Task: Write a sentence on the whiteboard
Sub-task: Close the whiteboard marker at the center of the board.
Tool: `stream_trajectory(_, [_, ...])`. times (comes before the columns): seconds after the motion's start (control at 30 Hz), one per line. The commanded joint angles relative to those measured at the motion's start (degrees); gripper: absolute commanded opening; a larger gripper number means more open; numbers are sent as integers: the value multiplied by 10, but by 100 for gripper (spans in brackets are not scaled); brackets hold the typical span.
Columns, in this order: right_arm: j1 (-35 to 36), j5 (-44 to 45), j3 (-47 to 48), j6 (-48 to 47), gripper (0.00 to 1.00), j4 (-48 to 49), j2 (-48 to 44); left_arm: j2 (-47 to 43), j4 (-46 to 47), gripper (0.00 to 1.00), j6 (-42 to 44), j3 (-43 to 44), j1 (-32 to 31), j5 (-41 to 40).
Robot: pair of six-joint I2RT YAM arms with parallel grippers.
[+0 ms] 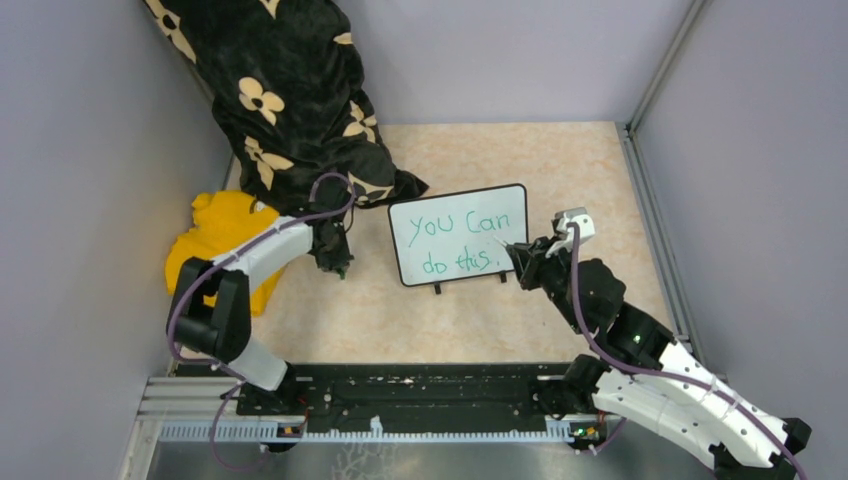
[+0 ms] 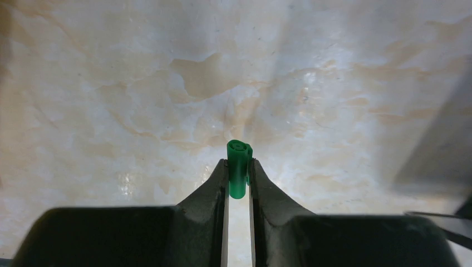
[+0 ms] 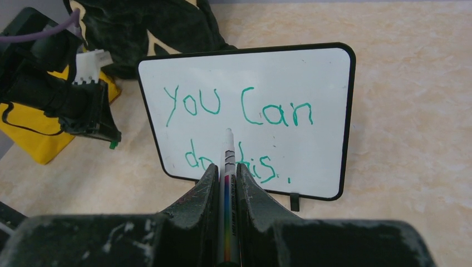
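The whiteboard point(image 1: 460, 246) stands on its two black feet in the middle of the table, also seen in the right wrist view point(image 3: 328, 105). The sentence point(image 1: 457, 240) in green lettering reads "you can do this." point(image 3: 239, 108). My right gripper point(image 3: 227, 173) is shut on a white marker point(image 3: 227, 167) whose bare tip points at the board, over its right part in the top view point(image 1: 522, 252). My left gripper point(image 2: 239, 167) is shut on the green marker cap point(image 2: 239, 172), left of the board point(image 1: 340, 262), low over the table.
A black cloth with cream flowers point(image 1: 290, 95) lies at the back left, its corner close to the board's upper left. A yellow cloth point(image 1: 215, 240) lies under the left arm. Grey walls enclose the table on three sides.
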Motion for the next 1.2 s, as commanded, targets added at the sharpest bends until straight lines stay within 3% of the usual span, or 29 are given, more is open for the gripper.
stream_trajectory(0.0, [-3, -5, 51, -19, 0, 31, 8, -71, -41, 0, -17, 58, 6, -9])
stream_trajectory(0.17, [-3, -17, 84, -45, 0, 43, 17, -138, -49, 0, -21, 110, 10, -5])
stream_trajectory(0.3, [-3, -34, 109, -67, 0, 70, 34, -201, 1, 0, -26, 125, 10, 27])
stream_trajectory(0.47, [-3, -61, 138, -91, 0, 147, 74, -291, 142, 0, -33, 107, 10, 93])
stream_trajectory(0.63, [-4, -94, 146, -107, 0, 250, 118, -322, 305, 0, -70, 86, 10, 197])
stream_trajectory(0.87, [-3, -136, 123, -103, 0, 369, 137, -327, 578, 0, -201, 21, 10, 305])
stream_trajectory(1.07, [0, -161, 99, -68, 0, 450, 138, -308, 707, 0, -315, 8, 11, 336])
stream_trajectory(1.17, [24, -126, 89, -71, 0, 505, 145, -297, 794, 0, -366, -9, 10, 334])
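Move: Across the table to the right, the marker's bare tip in the right fingers lies some 32 cm right of the left hand, 4 cm nearer the bases and 22 cm higher. The green cap, already in the left fingers, is about 34 cm left of the right hand, 8 cm ahead and 23 cm below. The whiteboard's middle is roughly 12 cm ahead of the right hand, 10 cm left and 18 cm below; the yellow cloth lies about 22 cm left of the left hand, 3 cm ahead, at its height. Swinging the cap up fast, the left hand climbs about 40 cm, drifts right towards the marker over the last half and tips from pointing down to pointing forward and right, slightly upward. The right hand raises the marker some 18 cm and moves it 7 cm left, tilting its tip up nearly 30 degrees. Both keep their grips. ##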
